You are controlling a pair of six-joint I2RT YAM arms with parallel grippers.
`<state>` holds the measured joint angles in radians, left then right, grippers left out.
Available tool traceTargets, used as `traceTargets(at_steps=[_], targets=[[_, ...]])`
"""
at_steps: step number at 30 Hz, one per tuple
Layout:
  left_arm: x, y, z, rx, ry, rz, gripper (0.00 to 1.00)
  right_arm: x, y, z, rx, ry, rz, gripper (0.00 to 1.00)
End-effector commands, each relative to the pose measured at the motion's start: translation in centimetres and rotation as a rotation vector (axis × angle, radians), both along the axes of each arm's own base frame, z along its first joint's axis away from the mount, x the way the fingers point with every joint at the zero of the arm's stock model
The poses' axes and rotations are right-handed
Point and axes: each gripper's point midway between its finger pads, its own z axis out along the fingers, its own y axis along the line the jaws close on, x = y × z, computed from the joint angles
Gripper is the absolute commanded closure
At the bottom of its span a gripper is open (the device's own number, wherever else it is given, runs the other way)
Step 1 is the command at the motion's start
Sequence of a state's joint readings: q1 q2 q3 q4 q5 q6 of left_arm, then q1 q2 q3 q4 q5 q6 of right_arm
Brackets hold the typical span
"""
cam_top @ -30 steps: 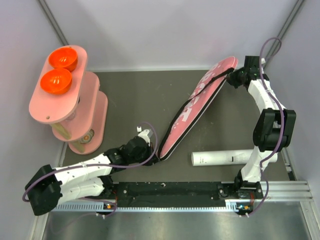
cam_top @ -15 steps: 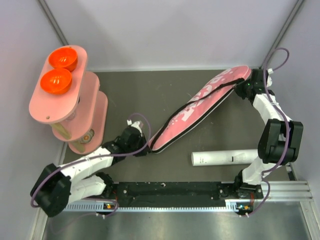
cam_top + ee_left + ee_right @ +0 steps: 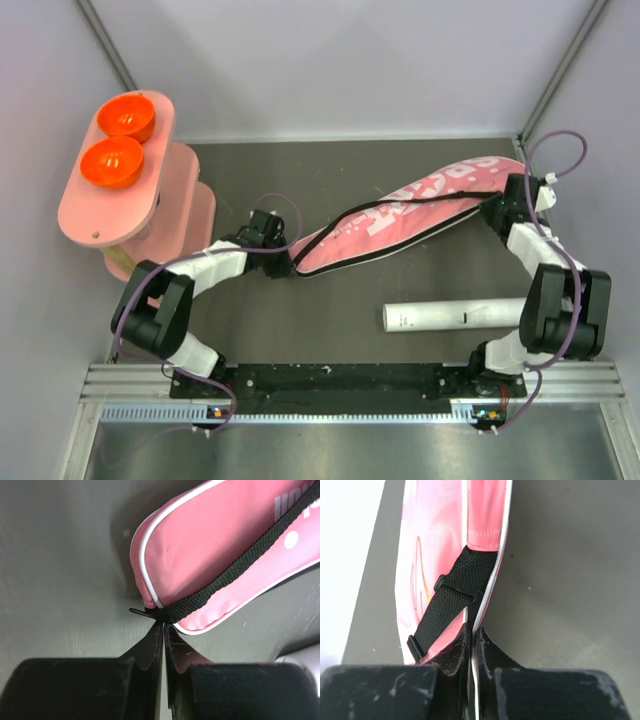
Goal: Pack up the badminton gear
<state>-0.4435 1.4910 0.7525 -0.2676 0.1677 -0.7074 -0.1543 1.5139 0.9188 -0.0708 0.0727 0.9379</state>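
The pink racket-shaped bag (image 3: 420,205) lies almost crosswise on the dark table, its black strap (image 3: 390,208) running along it. My left gripper (image 3: 283,262) is at the bag's narrow end. In the left wrist view its jaws (image 3: 163,625) are pinched together on that end of the bag (image 3: 220,545), right where the strap (image 3: 235,567) is sewn on. My right gripper (image 3: 497,210) holds the wide end. In the right wrist view it (image 3: 471,627) is shut on the white-piped edge of the bag (image 3: 435,555), beside the strap (image 3: 447,605). The white tube (image 3: 450,316) lies nearer the bases. Rackets and shuttlecocks are hidden.
A pink oval stand (image 3: 135,200) with two orange bowls (image 3: 125,115) (image 3: 112,160) rises at the left edge. Grey walls close in the back and both sides. The black base rail (image 3: 340,380) runs along the near edge.
The bag has swung from a steep diagonal to nearly crosswise. The left gripper carried the narrow end away from the bases; the right gripper brought the wide end rightward and nearer.
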Motion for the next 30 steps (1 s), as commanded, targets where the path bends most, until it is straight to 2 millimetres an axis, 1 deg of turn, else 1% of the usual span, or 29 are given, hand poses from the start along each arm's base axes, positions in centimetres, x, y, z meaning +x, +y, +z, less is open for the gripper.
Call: traceTargets(at_steps=[1, 2, 3, 4, 5, 6, 7, 8, 9, 10, 11, 12, 15, 17, 18, 19, 20, 21, 22, 23, 24, 25, 26, 27, 28, 29, 30], targets=[[6.8, -3.6, 4.6, -0.139, -0.173, -0.003, 0.92, -2.9, 2.6, 1.7, 0.031, -0.029, 0.066, 1.0], [7.6, -3.6, 4.6, -0.128, -0.178, 0.007, 0.92, -4.0, 2.6, 0.4, 0.045, 0.0, 0.048, 1.0], [9.1, -3.7, 4.7, -0.113, -0.192, 0.015, 0.92, -4.3, 2.8, 0.2, 0.065, -0.004, 0.034, 1.0], [9.7, -3.8, 4.6, -0.104, -0.193, 0.016, 0.92, -4.7, 3.1, 0.2, 0.085, -0.01, 0.037, 1.0], [11.2, -4.2, 5.7, -0.108, -0.222, 0.017, 0.92, -5.4, 3.2, -0.7, 0.1, 0.012, 0.026, 1.0], [11.9, -4.1, 4.5, -0.081, -0.201, 0.017, 0.92, -5.8, 3.3, -1.0, 0.114, 0.02, 0.017, 1.0], [12.5, -4.1, 4.4, -0.072, -0.202, 0.017, 0.92, -6.1, 3.3, -1.2, 0.113, 0.026, 0.01, 1.0], [13.6, -4.3, 5.1, -0.074, -0.212, 0.017, 0.92, -6.6, 3.3, -1.1, 0.116, 0.024, 0.004, 1.0], [14.0, -4.2, 4.2, -0.063, -0.195, 0.021, 0.92, -6.8, 3.3, -1.2, 0.126, 0.023, -0.005, 1.0], [14.5, -4.3, 4.3, -0.068, -0.199, 0.02, 0.92, -7.1, 3.5, -1.3, 0.136, 0.029, -0.004, 1.0], [15.2, -4.6, 4.8, -0.076, -0.214, 0.018, 0.92, -7.6, 3.6, -1.2, 0.139, 0.023, -0.005, 1.0], [15.4, -4.7, 4.5, -0.076, -0.21, 0.017, 0.92, -7.9, 3.7, -1.3, 0.142, 0.024, -0.004, 1.0], [15.4, -5.0, 5.1, -0.091, -0.218, 0.008, 0.93, -8.3, 3.3, -1.4, 0.104, 0.025, 0.001, 1.0], [15.3, -4.6, 5.1, -0.072, -0.227, 0.01, 0.92, -8.3, 3.0, -1.3, 0.087, 0.039, 0.001, 1.0], [15.1, -4.2, 5.5, -0.057, -0.24, 0.0, 0.91, -8.4, 3.2, -1.5, 0.091, 0.043, 0.012, 1.0], [15.0, -4.1, 5.8, -0.047, -0.251, -0.006, 0.89, -8.5, 3.8, -1.6, 0.113, 0.043, 0.033, 1.0], [14.9, -3.7, 6.0, -0.032, -0.258, -0.005, 0.82, -8.8, 3.9, -2.1, 0.116, 0.049, 0.032, 1.0], [14.7, -3.4, 7.0, -0.025, -0.285, -0.014, 0.79, -9.1, 4.3, -2.2, 0.127, 0.05, 0.05, 1.0], [14.5, -3.4, 7.7, -0.026, -0.303, -0.02, 0.75, -9.2, 4.3, -1.8, 0.122, 0.031, 0.056, 0.96], [14.2, -3.3, 8.0, -0.026, -0.309, -0.028, 0.71, -9.7, 4.4, -2.4, 0.116, 0.035, 0.062, 0.9], [14.0, -3.4, 9.4, -0.038, -0.344, -0.046, 0.64, -9.7, 4.3, -2.3, 0.099, 0.021, 0.071, 0.81], [13.7, -3.5, 10.1, -0.046, -0.355, -0.056, 0.6, -9.8, 4.3, -2.0, 0.091, 0.011, 0.079, 0.68], [13.4, -3.6, 10.6, -0.053, -0.364, -0.067, 0.57, -9.8, 4.3, -1.8, 0.086, 0.006, 0.087, 0.63], [12.8, -4.0, 12.1, -0.073, -0.393, -0.09, 0.55, -10.0, 4.4, -1.8, 0.074, 0.013, 0.109, 0.58], [12.5, -4.2, 12.7, -0.084, -0.401, -0.099, 0.55, -10.0, 4.6, -1.4, 0.072, 0.013, 0.124, 0.49], [12.0, -4.6, 13.3, -0.106, -0.407, -0.119, 0.55, -10.1, 4.7, -1.2, 0.07, 0.017, 0.132, 0.48], [11.2, -5.3, 14.5, -0.14, -0.421, -0.152, 0.55, -10.7, 4.8, -1.5, 0.061, 0.047, 0.149, 0.44]])
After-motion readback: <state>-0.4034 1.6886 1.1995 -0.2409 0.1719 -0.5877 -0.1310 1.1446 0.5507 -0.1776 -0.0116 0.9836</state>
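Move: The left hand holds the pink bag's narrow end just over the mat, and the bare spot for it is about 14 cm ahead and 4 cm to the right. The right hand pinches the zip edge by the wide end; its spot is some 9 cm back, 3 cm left and 4 cm lower. The bag's middle lies about 17 cm left and 2 cm back from the right hand, the white tube 25 cm back and 1 cm left. Both grippers still pinch the pink bag and swing it square: the left carries the narrow end forward about 14 cm and somewhat right, while the right draws the zip edge back some 9 cm, a little left and down, towards the white tube. Then both open and let go, the left rising clear with its fingers tipping outward, the right backing slightly farther. ##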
